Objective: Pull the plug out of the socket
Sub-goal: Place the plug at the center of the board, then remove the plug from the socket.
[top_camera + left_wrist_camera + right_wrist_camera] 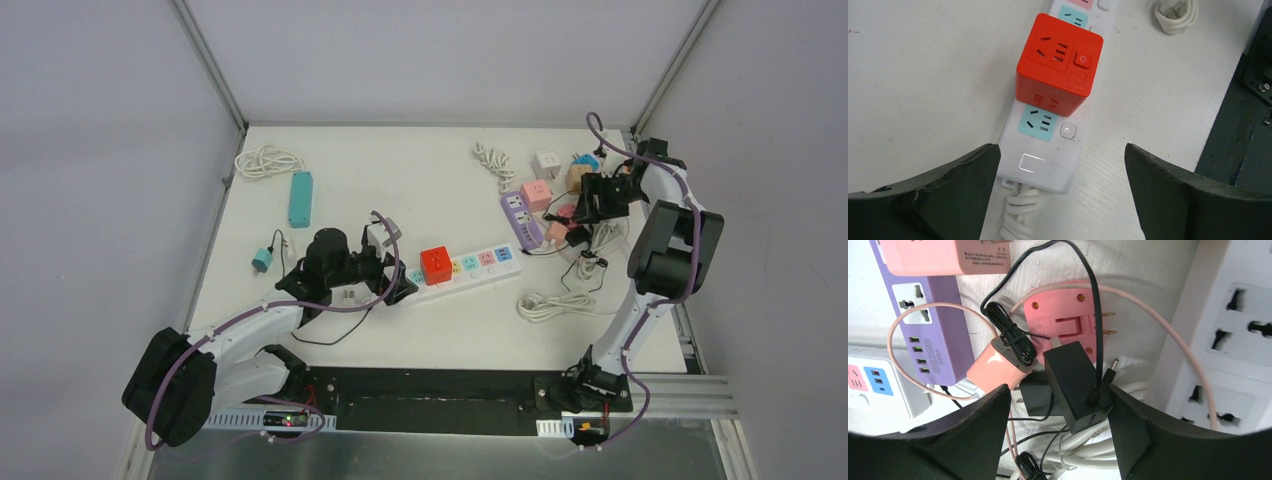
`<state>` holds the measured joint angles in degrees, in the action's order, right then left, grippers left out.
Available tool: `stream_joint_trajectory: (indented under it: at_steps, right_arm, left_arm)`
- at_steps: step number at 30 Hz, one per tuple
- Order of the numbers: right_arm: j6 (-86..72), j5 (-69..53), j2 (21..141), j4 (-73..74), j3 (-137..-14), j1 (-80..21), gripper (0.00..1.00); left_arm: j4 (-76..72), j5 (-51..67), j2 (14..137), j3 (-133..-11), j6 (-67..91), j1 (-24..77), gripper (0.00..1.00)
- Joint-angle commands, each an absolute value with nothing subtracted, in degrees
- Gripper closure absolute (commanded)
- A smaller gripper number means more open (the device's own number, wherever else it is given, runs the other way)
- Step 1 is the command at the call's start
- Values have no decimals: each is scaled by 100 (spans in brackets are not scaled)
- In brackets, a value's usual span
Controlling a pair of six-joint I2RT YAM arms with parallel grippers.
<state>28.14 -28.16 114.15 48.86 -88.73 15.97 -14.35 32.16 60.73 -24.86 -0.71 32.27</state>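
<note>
A red cube plug [435,265] sits plugged into the long white socket strip [478,268] at mid-table. In the left wrist view the red cube [1058,65] stands on the strip [1040,167], just beyond a teal outlet. My left gripper [1060,152] is open wide over the strip's cable end and touches nothing. From above, the left gripper [392,268] is just left of the cube. My right gripper [590,205] hangs over the pile at the far right. It [1058,392] is open around a black adapter [1073,380], which leans against its right finger only.
The pile under the right gripper holds a purple strip [923,325], a pink folding plug [1068,315], a pink charger [998,365], a white multi-socket [1238,340] and tangled cables [1108,440]. At far left lie a teal strip [299,197], a cable coil [266,160] and a small teal plug [262,260].
</note>
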Motion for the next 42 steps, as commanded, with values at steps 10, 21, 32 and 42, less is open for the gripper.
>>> stream_joint_trajectory:
  at_steps: [10,21,32,42]
  right_arm:
    - [3077,-2416,10387,4686,-8663,1727,1]
    - [3580,-3393,9183,4482,-8016,1731,0]
    - [3936,-5850,8375,4197,-7262,1718,0]
    - [4428,-6482,8280,4589,-7105,1328,0]
  left_arm:
    - [-2202,3493,5887,-2296,138,3226,1]
    - [-3244,2917,6098,-2165,869,3226,1]
    - [-3491,3811,6505,-2567,1187,3226,3]
    - [-3484,3771,6328,-2477,786,3226,3]
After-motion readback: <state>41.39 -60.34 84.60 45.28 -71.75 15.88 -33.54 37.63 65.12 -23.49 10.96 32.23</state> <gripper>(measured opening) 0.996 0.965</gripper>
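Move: The white socket strip I turn to has its middle about 28 cm to my right hand's left, 14 cm back and 3 cm lower. The purple strip lies 14 cm left and 2 cm back of that hand, the black plug 2 cm behind and 2 cm below it. From my left hand the red cube on the socket strip is some 7 cm right, 3 cm forward and 6 cm down; the socket strip's middle is 12 cm right, 1 cm forward and 9 cm down. I lift my right hand away from the black plug, its fingers spreading the rest of the way, then swing it left and back towards the white socket strip, still climbing: about 14 cm up, 9 left, 6 back, the wrist tipping up and turning counter-clockwise some 40 degrees altogether. My left hand, wide open and empty, rises nearly 4 cm, eases 2 to 3 cm right and tips its fingers up nearer level. ##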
